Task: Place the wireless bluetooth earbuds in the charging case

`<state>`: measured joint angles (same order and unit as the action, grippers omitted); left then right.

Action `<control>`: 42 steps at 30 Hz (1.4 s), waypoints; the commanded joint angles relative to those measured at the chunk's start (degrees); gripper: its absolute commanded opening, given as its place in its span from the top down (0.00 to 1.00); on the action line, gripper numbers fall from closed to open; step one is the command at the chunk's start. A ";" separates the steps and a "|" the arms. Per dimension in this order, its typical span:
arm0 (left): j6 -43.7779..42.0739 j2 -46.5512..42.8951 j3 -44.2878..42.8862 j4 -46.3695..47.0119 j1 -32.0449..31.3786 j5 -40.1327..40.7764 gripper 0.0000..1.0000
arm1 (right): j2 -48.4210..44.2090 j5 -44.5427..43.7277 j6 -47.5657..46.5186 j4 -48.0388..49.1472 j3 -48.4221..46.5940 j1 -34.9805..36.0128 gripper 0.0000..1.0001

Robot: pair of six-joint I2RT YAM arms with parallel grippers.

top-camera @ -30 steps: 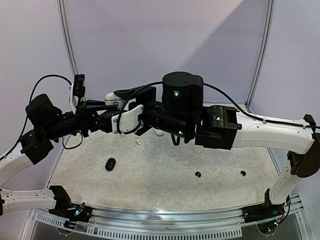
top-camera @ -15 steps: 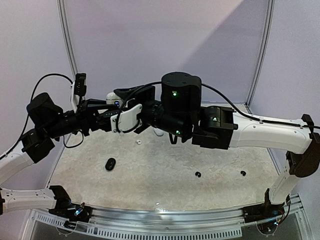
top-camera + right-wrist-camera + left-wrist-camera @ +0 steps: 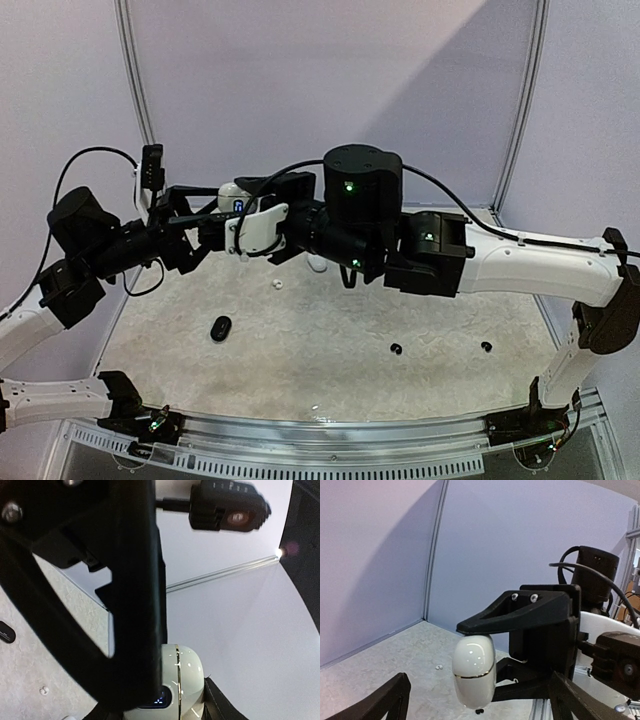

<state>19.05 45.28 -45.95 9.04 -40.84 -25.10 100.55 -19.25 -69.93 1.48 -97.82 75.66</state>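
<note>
My right gripper [image 3: 243, 200] holds the white charging case [image 3: 233, 197] up in the air, shut on it. In the right wrist view the case [image 3: 184, 680], lid closed along a gold seam, sits between the two black fingers [image 3: 135, 610]. My left gripper [image 3: 203, 226] stands wide open just left of the case, touching nothing. In the left wrist view its fingertips [image 3: 395, 695] flank the hanging case [image 3: 474, 670]. On the table lie a white earbud [image 3: 277, 284] and two black earbuds [image 3: 396, 349] [image 3: 486, 346].
A black oval case [image 3: 221, 328] lies on the mat at the left, below the left arm. The right arm's bulky wrist [image 3: 360, 215] spans the middle above the table. Frame posts stand at the back corners, and a metal rail [image 3: 330, 425] runs along the near edge.
My left gripper has opened wide and pulled back slightly to the left. The right gripper keeps its grip on the white case, which has stayed at about the same height.
</note>
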 commanded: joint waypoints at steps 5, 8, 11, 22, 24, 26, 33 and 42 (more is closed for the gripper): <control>-8.25 -2.56 1.88 -4.88 1.88 13.52 0.01 | -4.50 -2.07 27.30 -9.18 3.62 -9.60 0.84; -9.86 -3.28 3.01 -6.49 2.98 17.24 0.01 | -4.41 -0.04 43.43 -19.83 3.74 -17.53 0.84; -9.98 -3.68 3.85 -8.08 4.16 19.33 0.01 | -2.85 0.85 61.21 -29.47 6.02 -25.42 0.84; -4.57 -4.15 6.61 -15.27 9.52 24.65 0.01 | 3.56 9.34 86.20 -34.11 25.05 -40.72 0.84; -4.21 -3.98 6.82 -16.06 10.20 24.92 0.01 | 4.88 8.97 86.40 -33.82 26.97 -41.33 0.83; -3.80 -3.82 7.01 -16.20 10.82 25.67 0.01 | 6.29 9.15 86.20 -33.79 28.45 -41.82 0.84; -3.57 -3.39 7.17 -15.49 11.74 26.33 0.01 | 8.17 11.62 87.41 -31.80 32.25 -42.13 0.81; -4.06 -3.26 7.54 -14.14 11.97 25.86 0.01 | 8.37 11.08 87.47 -35.24 29.54 -42.16 0.23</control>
<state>15.07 41.82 -39.38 -5.48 -29.71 0.67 107.87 -8.14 16.84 -31.03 -66.76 33.80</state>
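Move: The place on the bare table where the right hand will set the shut charging case lies about 15 cm ahead, 32 cm to its right and 40 cm below. A pair of white earbuds lies some 9 cm beyond that place and 4 cm farther right; a black earbud lies about 11 cm nearer and 3 cm left of it. From the empty, already open left hand, the place is roughly 16 cm ahead, 35 cm right and 40 cm down. Down some 40 cm and off to the right about 32 cm, the right hand carries the still-pinched charging case in a quick arc, swinging well forward first and easing back a little, wrist turning clockwise until its fingers point down; at the table they open around the case. The empty left hand draws away to its left, forward and down, about 10 cm each way. ##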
